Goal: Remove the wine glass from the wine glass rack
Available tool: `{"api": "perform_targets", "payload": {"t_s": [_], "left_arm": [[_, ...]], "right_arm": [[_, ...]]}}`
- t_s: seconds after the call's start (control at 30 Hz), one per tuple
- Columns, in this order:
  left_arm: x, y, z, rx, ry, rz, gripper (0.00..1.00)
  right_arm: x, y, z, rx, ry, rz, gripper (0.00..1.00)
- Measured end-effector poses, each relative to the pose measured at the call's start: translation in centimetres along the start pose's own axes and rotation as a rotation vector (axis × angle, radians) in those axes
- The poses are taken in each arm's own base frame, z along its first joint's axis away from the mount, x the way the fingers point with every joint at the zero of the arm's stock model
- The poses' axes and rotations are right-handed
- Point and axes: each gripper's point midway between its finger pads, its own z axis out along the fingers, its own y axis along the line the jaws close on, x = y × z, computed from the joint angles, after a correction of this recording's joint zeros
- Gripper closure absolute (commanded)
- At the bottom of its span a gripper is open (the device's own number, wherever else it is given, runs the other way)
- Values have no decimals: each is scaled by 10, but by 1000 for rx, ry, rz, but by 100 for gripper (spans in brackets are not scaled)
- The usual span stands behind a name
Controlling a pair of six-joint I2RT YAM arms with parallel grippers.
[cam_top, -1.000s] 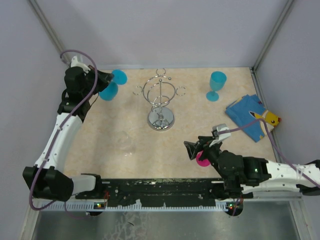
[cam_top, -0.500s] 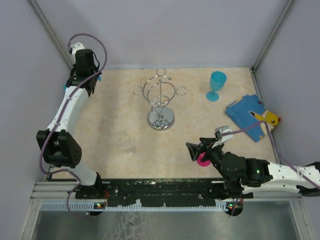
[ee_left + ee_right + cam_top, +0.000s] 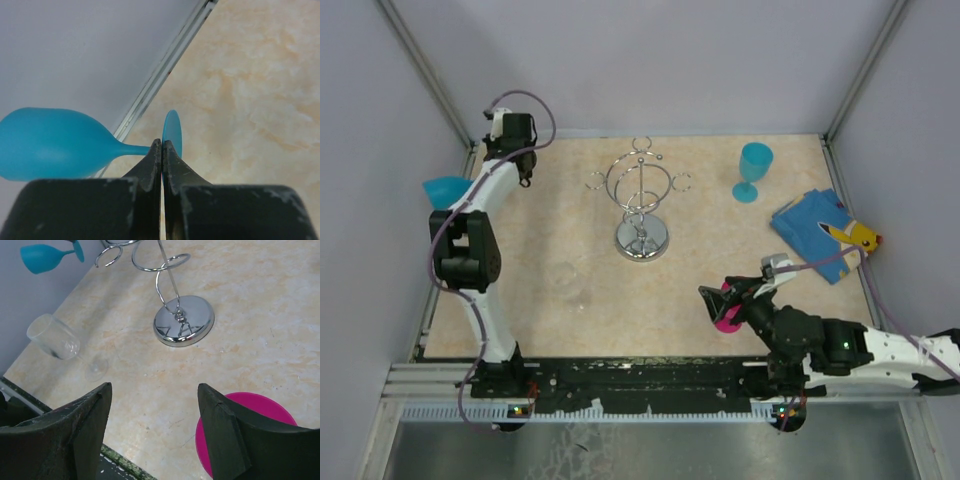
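Observation:
The chrome wine glass rack stands mid-table on its round mirror base, and no glass hangs on its loops. My left gripper is shut on the foot of a blue wine glass. It holds the glass sideways in the air by the far left rail. The glass bowl pokes out past the table's left edge, and the arm hides the fingers in the top view. It also shows in the right wrist view, where the blue wine glass is at top left. My right gripper is open and empty near the front, to the right of middle.
A second blue glass stands upright at the back right. A clear glass stands front left of the rack. A pink disc lies under my right fingers. A blue cloth and a yellow toy lie at the right edge.
The left arm has folded back toward the far left corner, carrying the blue glass out over the left rail. The right arm has slid slightly to the right, still open.

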Motion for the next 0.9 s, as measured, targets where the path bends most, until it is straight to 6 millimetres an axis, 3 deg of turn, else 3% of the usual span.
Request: {"api": "perform_targets", "payload": {"t_s": [0.27, 0.6, 0.9], "left_arm": [[52, -12, 37, -138, 69, 220, 100], [66, -15, 56, -244, 56, 371, 100], [107, -40, 73, -252, 94, 570, 100]], "right_arm": [[1, -6, -4, -4, -4, 10, 30], [14, -15, -5, 0, 5, 14, 30], [9, -19, -9, -8, -14, 47, 30]]}}
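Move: Under the left hand, about 20 cm straight down and only a couple of centimetres forward and left, is the bare patch of table near the far left corner where the pinched blue wine glass is headed. The rack stands some 37 cm right and 18 cm back of the left hand; a clear wine glass is about 21 cm right and 34 cm back. From the right hand that patch lies roughly 38 cm ahead, 53 cm left and 24 cm below, while the pink glass is about 5 cm right, 2 cm back and 15 cm lower. Lowering the blue wine glass about 13 cm towards the far left table corner, the left hand keeps its shut fingers pinched on the stem and rolls some 35 degrees, clockwise looking along the fingers, so the bowl swings up and the foot down. The descent eases midway, then resumes. The open right hand drifts about 2 cm right and slightly down towards the pink glass. ##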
